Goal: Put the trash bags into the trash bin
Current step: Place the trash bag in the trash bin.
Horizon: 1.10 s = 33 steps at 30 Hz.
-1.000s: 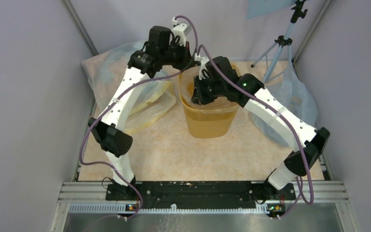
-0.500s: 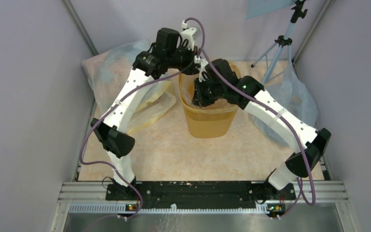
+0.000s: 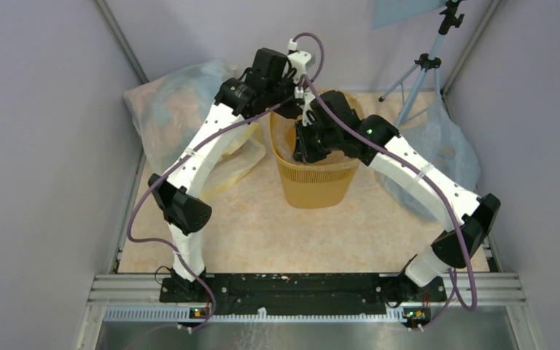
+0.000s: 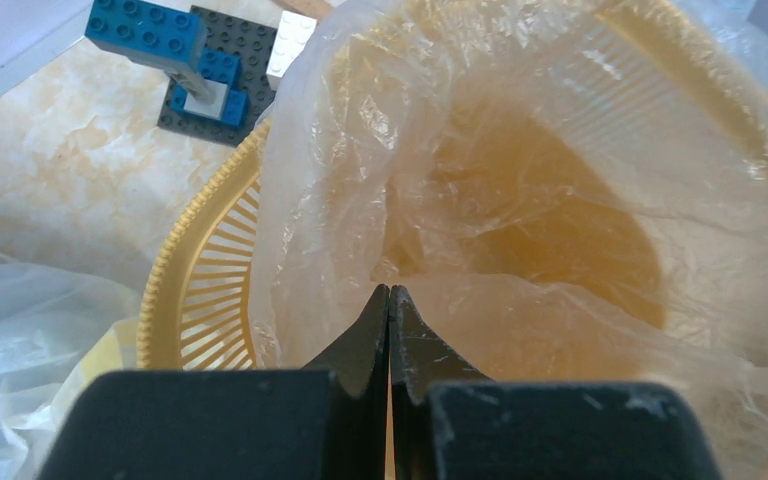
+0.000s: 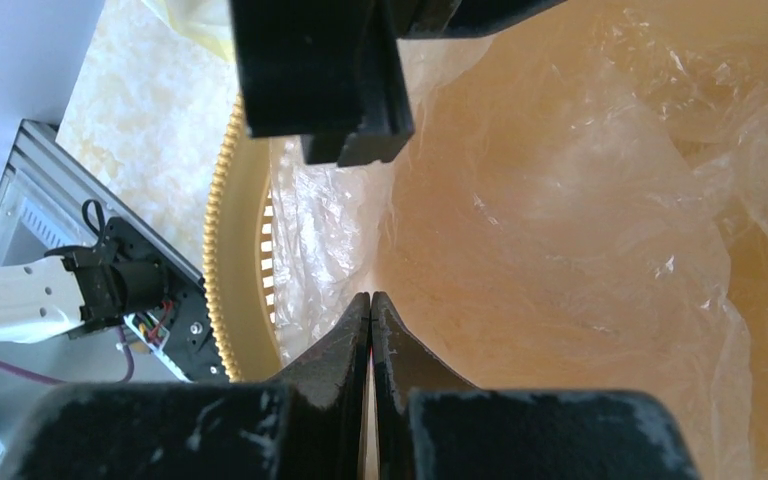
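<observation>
The yellow-orange trash bin (image 3: 313, 186) stands mid-table, and a see-through trash bag (image 3: 283, 142) hangs inside it and over its left rim. My left gripper (image 3: 295, 98) is at the bin's far-left rim. In the left wrist view its jaws (image 4: 389, 290) are pressed together right where the folds of the trash bag (image 4: 520, 150) meet. My right gripper (image 3: 302, 149) reaches into the bin from the right. Its shut tips (image 5: 371, 297) pinch the edge of the trash bag (image 5: 560, 250) just inside the bin's rim (image 5: 222, 250). The left gripper (image 5: 320, 80) hangs just ahead of it.
Big bluish plastic sacks lie at the back left (image 3: 168, 102) and at the right (image 3: 437, 146). A blue-and-white block tower (image 4: 180, 50) stands behind the bin. A tripod (image 3: 423, 73) stands at the back right, and grey walls close in both sides.
My left arm has swung right toward the bin's far rim, and its jaws have stayed shut. The right arm has hardly moved.
</observation>
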Motion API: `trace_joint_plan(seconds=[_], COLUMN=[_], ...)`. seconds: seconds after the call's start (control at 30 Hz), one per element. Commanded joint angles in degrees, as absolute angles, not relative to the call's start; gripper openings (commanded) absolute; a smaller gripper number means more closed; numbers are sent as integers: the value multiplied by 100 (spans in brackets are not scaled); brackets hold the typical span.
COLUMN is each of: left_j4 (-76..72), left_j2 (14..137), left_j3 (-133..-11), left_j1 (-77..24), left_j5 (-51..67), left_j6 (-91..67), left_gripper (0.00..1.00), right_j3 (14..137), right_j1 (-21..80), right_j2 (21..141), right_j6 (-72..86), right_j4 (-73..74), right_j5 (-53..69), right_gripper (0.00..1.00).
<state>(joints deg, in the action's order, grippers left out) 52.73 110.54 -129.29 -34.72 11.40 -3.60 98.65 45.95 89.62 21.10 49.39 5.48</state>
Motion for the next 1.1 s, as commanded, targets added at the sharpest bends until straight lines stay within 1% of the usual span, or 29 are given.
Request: trace_joint_plan(seconds=[0.0, 0.17, 0.23, 0.33, 0.6, 0.77, 0.93, 1.07], left_j4=[5457, 5486, 5450, 5353, 5382, 5353, 5280, 4999], left_j2=[11212, 11303, 11312, 11295, 11268, 11260, 11324, 11151], left_j3=[-13012, -13159, -13198, -13212, -13223, -13146, -13101, -12888], left_j1=[-3669, -3673, -3671, -3680, -3674, -3674, -3643, -3590], left_j5=[684, 63, -373, -637, -857, -1008, -894, -679], left_j6=[-54, 111, 150, 282, 408, 510, 578, 415], left_gripper=[0, 0, 0, 0, 0, 0, 0, 0], right_j3=[9957, 9957, 9958, 9973, 10202, 10043, 10028, 10069], right_j1=[4659, 4658, 4658, 4660, 4663, 4663, 4659, 4663], right_j2=[8833, 8857, 8880, 8944, 8986, 8888, 8851, 8841], right_j6=[1936, 1921, 1900, 1863, 1775, 1741, 1704, 1698], right_j4=[4532, 4532, 4543, 4538, 4330, 4047, 3951, 3959], right_j5=[684, 761, 816, 1028, 1524, 2001, 2140, 2047], right_gripper=[0, 0, 0, 0, 0, 0, 0, 0])
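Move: Just inside the lined bin, both hands have shut fingers. From the left hand, the bin's far-left rim is about 3 cm ahead and 6 to the left, slightly below; the lego model is some 13 cm straight ahead on the table, the filled bag roughly 33 cm left, level with it. From the right hand, the near-left rim lies about 4 cm back and 5 left; the bin's middle is some 6 cm ahead, 5 right and 13 lower. Spreading the liner outward with shut fingertips, the left hand travels about 5 cm left and forward to the far-left rim, turning some 20 degrees counter-clockwise and tips-up, then eases to a stop. Slightly later the right hand draws back and left, 3 to 4 cm, towards the near-left rim, turning about 10 degrees counter-clockwise, its tips against the plastic. ##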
